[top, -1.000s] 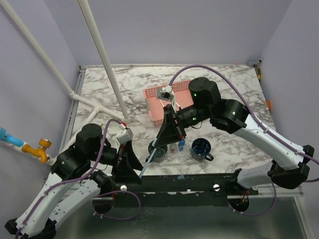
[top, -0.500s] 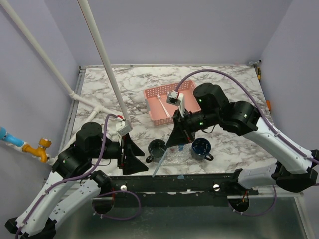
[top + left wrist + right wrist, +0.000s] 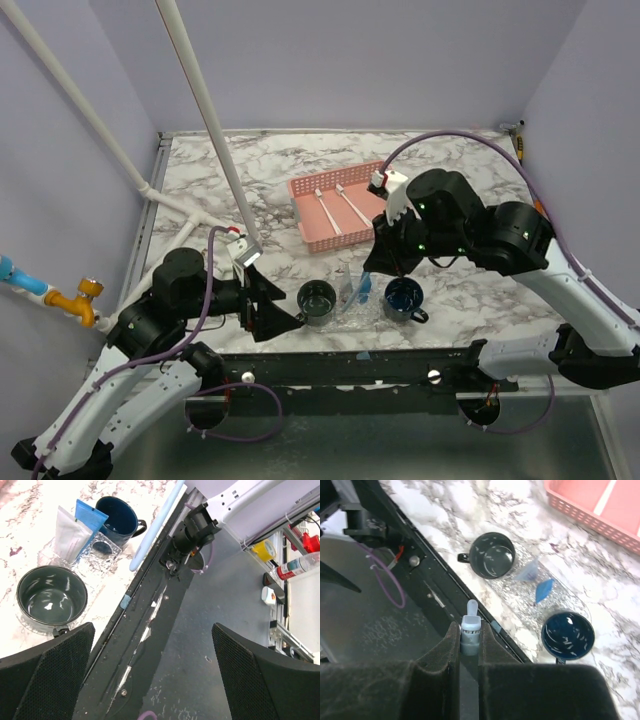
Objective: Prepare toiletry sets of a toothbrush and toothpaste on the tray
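My right gripper (image 3: 375, 265) (image 3: 469, 630) hangs over the tray (image 3: 352, 312), shut on a pale blue toothbrush (image 3: 470, 625) that points down from its fingers. The lower end of that toothbrush (image 3: 157, 525) shows in the left wrist view, above the table's front edge. The clear tray (image 3: 555, 607) lies between two mugs and holds a blue toothpaste sachet (image 3: 545, 589) (image 3: 365, 289) and a whitish one (image 3: 527, 571) (image 3: 70, 527). My left gripper (image 3: 278, 315) (image 3: 155, 680) stands wide open and empty, high over the table's front edge, left of the grey mug.
A grey mug (image 3: 318, 300) stands left of the tray and a dark blue mug (image 3: 404, 297) right of it. Behind them a pink lattice basket (image 3: 308, 222) holds two white toothbrushes (image 3: 327, 210). The black front rail (image 3: 145, 605) runs under my left gripper.
My right gripper has carried the pale blue toothbrush to the right, from beside the left gripper to above the tray. My left gripper has opened wide and turned toward the grey mug.
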Available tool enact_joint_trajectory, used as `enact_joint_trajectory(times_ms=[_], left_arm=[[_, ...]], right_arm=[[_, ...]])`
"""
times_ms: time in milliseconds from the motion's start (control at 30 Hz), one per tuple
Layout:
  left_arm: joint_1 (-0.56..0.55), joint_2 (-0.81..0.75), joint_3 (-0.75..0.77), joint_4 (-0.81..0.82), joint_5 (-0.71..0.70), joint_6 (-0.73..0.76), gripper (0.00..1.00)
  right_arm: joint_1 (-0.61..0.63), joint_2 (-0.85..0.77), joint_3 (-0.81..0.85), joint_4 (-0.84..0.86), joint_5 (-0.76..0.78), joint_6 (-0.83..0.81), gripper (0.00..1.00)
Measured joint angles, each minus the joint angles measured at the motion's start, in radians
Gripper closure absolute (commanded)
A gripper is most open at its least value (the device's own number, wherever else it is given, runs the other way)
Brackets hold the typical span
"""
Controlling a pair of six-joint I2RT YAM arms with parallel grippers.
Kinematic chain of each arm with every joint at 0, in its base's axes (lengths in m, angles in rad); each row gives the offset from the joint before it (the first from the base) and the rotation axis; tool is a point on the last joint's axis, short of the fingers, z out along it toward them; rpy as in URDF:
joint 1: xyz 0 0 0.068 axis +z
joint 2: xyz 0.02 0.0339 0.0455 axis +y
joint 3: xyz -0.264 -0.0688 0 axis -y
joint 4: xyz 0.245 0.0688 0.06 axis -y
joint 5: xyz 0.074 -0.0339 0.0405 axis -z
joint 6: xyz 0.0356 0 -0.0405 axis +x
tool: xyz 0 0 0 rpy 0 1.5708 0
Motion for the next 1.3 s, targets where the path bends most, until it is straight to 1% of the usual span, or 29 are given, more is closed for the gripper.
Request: enact_joint_trajectory(times_ms=[167, 433, 533, 633, 1000, 1300], left_arm=[[0.000, -0.017, -0.001, -0.003, -0.050, 0.010, 0.01], [0.000, -0.025, -0.008, -0.026, -0.125, 0.036, 0.01], [0.000, -0.029, -0.019, -0.030, -0.146, 0.044, 0.01], [0.000, -0.034, -0.029, -0.030, -0.154, 0.048, 0.01], [0.000, -0.084, -0.076, -0.013, -0.181, 0.047, 0.01], [0.000, -0.120, -0.108, 0.036, -0.217, 0.044, 0.01]], right_arm=[[0.064, -0.015, -0.027, -0.013, 0.140, 0.045, 1.00], [0.245, -0.011, -0.095, -0.014, 0.349, 0.137, 1.00], [0.321, 0.013, -0.112, -0.008, 0.434, 0.171, 1.00], [0.366, 0.039, -0.124, 0.006, 0.510, 0.194, 1.00], [0.390, 0.047, -0.224, 0.072, 0.663, 0.248, 1.00], [0.390, 0.044, -0.299, 0.146, 0.700, 0.263, 1.00]])
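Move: The clear tray that the right hand's held blue toothbrush is brought down to has its middle roughly 3 cm ahead of that hand, 1 cm left and 32 cm below. On it, from the same hand, the green mug stands about 3 cm ahead and 11 cm left, the navy mug 4 cm ahead and 8 cm right, and the white toothpaste tube 6 cm ahead and 4 cm left. From the empty left hand the tray's middle lies some 8 cm ahead, 13 cm right and 26 cm down. The blue toothbrush, still pinched near its head with its handle hanging free, is lowered about 8 cm towards the tray by the right hand, which bows a couple of centimetres back, comes forward again and ends slightly left. The wrist turns about 25 degrees, partly clockwise, so the fingers point more forward. The open left hand eases forward and down by about 3 cm each, drifting left. ##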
